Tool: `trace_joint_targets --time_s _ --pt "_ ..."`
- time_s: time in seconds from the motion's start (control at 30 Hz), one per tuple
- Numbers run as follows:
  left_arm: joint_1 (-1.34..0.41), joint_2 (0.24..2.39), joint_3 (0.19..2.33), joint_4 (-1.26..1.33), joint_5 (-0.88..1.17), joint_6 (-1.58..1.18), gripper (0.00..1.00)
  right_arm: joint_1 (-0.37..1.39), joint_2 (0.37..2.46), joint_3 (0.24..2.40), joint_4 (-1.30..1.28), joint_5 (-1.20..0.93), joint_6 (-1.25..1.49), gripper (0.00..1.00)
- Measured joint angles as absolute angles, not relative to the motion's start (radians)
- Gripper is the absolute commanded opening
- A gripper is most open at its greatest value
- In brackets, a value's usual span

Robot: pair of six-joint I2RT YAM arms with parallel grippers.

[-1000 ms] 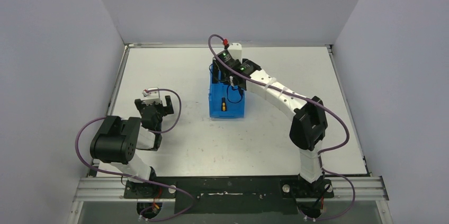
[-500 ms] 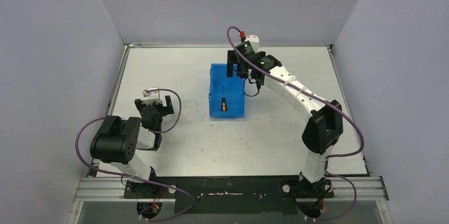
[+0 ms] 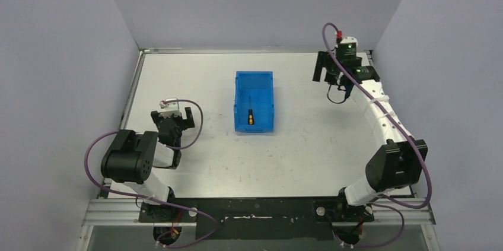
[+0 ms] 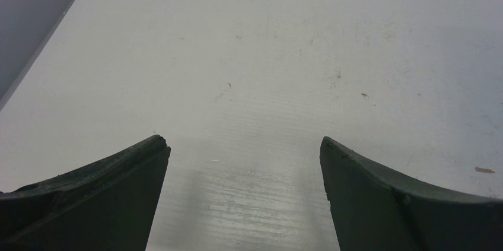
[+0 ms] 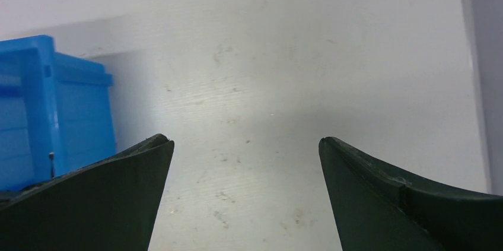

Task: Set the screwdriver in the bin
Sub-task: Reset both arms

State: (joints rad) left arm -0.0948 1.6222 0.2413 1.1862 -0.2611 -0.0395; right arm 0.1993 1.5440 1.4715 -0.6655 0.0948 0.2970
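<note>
The blue bin (image 3: 254, 82) stands mid-table, its long side running front to back. The screwdriver (image 3: 250, 117) lies flat inside it near the front wall, orange-yellow and black handle toward me, with nothing touching it. My right gripper (image 3: 325, 70) hovers at the far right of the table, well clear of the bin, open and empty. In the right wrist view the right gripper (image 5: 245, 139) spans bare table, with the bin (image 5: 53, 102) at the left edge. My left gripper (image 3: 172, 118) rests open at the left, and in its own view the left gripper (image 4: 243, 141) shows only table between its fingers.
Grey walls enclose the table on the left, back and right. The right wall (image 5: 486, 55) is close beside my right gripper. The left wall (image 4: 35, 2) shows at the corner of the left wrist view. Purple cables loop along both arms.
My right arm swung from above the bin's far end to the table's far right, its jaws spreading wider. The screwdriver stayed lying in the bin. The left arm has not moved.
</note>
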Motion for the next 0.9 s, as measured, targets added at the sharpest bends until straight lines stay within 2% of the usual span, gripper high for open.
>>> trace_joint_targets --time_s 0.2,0.9 --pt "-0.094 1.622 0.241 1.186 -0.261 -0.039 0.97 0.046 1.485 1.418 -0.661 0.049 0.214 1.0" --pt "-0.094 1.622 0.241 1.186 -0.261 -0.039 0.97 0.026 1.455 1.357 -0.642 -0.042 0.138 1.0"
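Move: The screwdriver already lies in the bin, about 26 cm to the right hand's left, 3 cm nearer the base and some 20 cm below. The bin's middle is about 25 cm left, level ahead and 17 cm below, and the table's right edge some 20 cm to that hand's right and 20 cm below. From the left hand, the screwdriver lies about 27 cm to the right, level ahead and 4 cm lower. Rightward, away from the bin, the right hand finishes its quick swing: about 6 cm, most of it at once, high over bare table. It then eases some 2 cm back and about 1 cm down and stays there, wrist attitude almost unchanged, fingers still wide open and empty. ##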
